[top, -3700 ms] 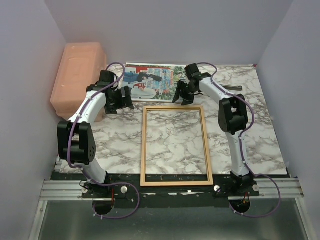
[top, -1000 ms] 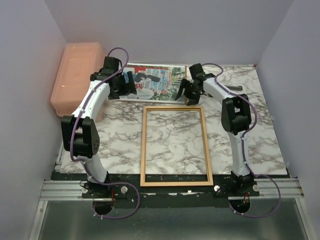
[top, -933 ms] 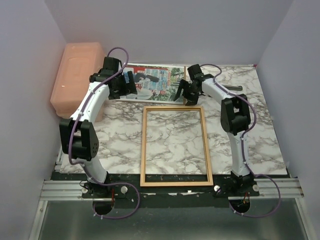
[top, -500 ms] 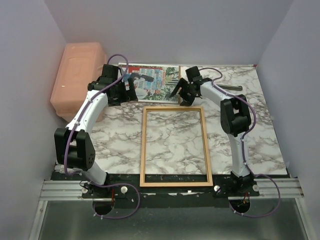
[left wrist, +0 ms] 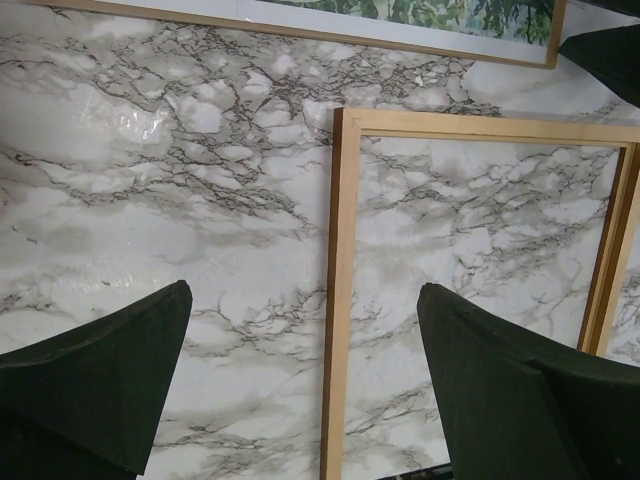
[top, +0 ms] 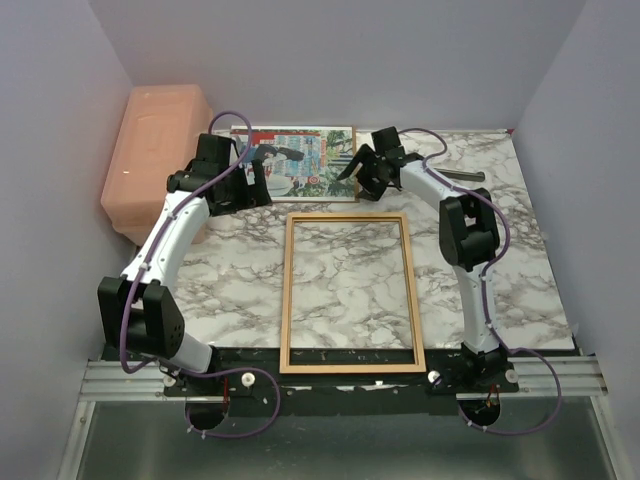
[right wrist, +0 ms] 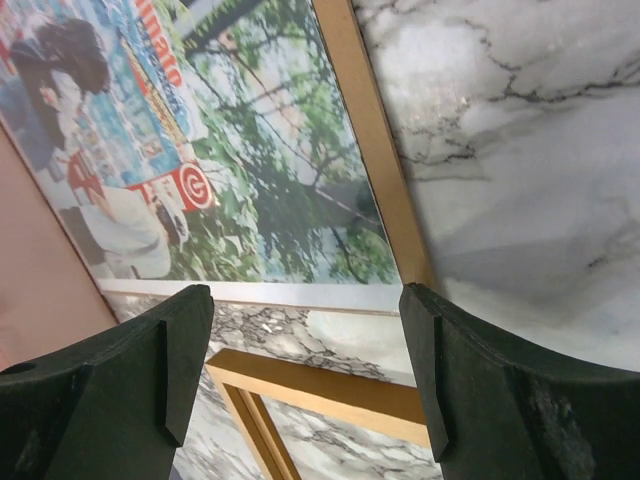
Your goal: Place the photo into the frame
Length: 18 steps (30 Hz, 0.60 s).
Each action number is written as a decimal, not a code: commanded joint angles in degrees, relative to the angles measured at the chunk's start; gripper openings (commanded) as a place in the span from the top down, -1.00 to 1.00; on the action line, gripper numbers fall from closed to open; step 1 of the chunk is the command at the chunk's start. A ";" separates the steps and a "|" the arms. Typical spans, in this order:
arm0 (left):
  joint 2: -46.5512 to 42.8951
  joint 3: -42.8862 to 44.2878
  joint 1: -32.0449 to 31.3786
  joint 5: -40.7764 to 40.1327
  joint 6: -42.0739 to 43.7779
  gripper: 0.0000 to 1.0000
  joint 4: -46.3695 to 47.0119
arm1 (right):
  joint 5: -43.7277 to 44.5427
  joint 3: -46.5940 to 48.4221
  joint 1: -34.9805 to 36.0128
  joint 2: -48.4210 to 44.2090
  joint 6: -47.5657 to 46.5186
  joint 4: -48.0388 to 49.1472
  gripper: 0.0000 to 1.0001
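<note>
The photo (top: 310, 165) lies flat at the back of the marble table on a brown board whose edge (right wrist: 370, 150) shows along its side. The thin wooden frame (top: 287, 290) lies empty in the middle, its long side running toward the arms. My left gripper (top: 255, 178) hovers open by the photo's left part; in the left wrist view the frame's left rail (left wrist: 335, 300) runs between its fingers (left wrist: 100, 370). My right gripper (top: 365, 172) stands open at the photo's right end, with the photo (right wrist: 200, 170) and the frame's corner (right wrist: 330, 385) below and nothing held.
A pink plastic box (top: 155, 150) stands at the back left beside the left arm. A dark rod (top: 465, 175) lies at the back right. Grey walls close in the table on three sides.
The photo and its board have slid left along the back of the table. The right gripper moved toward the back; the left arm swung left.
</note>
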 commanded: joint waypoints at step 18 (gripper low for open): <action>-10.79 -8.57 -0.02 -8.08 2.92 -0.97 -1.20 | 1.14 21.15 3.38 7.14 -13.08 -7.96 -0.57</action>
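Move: The photo lies flat at the far side. Its middle is about 8 cm ahead of my right hand, 15 cm to its left and 3 cm below; from my left hand it is roughly 22 cm ahead, 6 cm to the right and 16 cm below. The empty frame's middle is some 29 cm back from my right hand and about 1 cm to the left; the metal handle is about 24 cm to its right and 4 cm ahead. I lift my right hand away from the table by the photo's right end. It first slides about 2 cm forward with a slight drift right, then swings up, forward and left over that end, some 5 cm up in all, its fingers tilting up about 10 degrees and staying wide. My open left hand, touching nothing, eases 3 cm back and 2 cm left, away from the photo. ##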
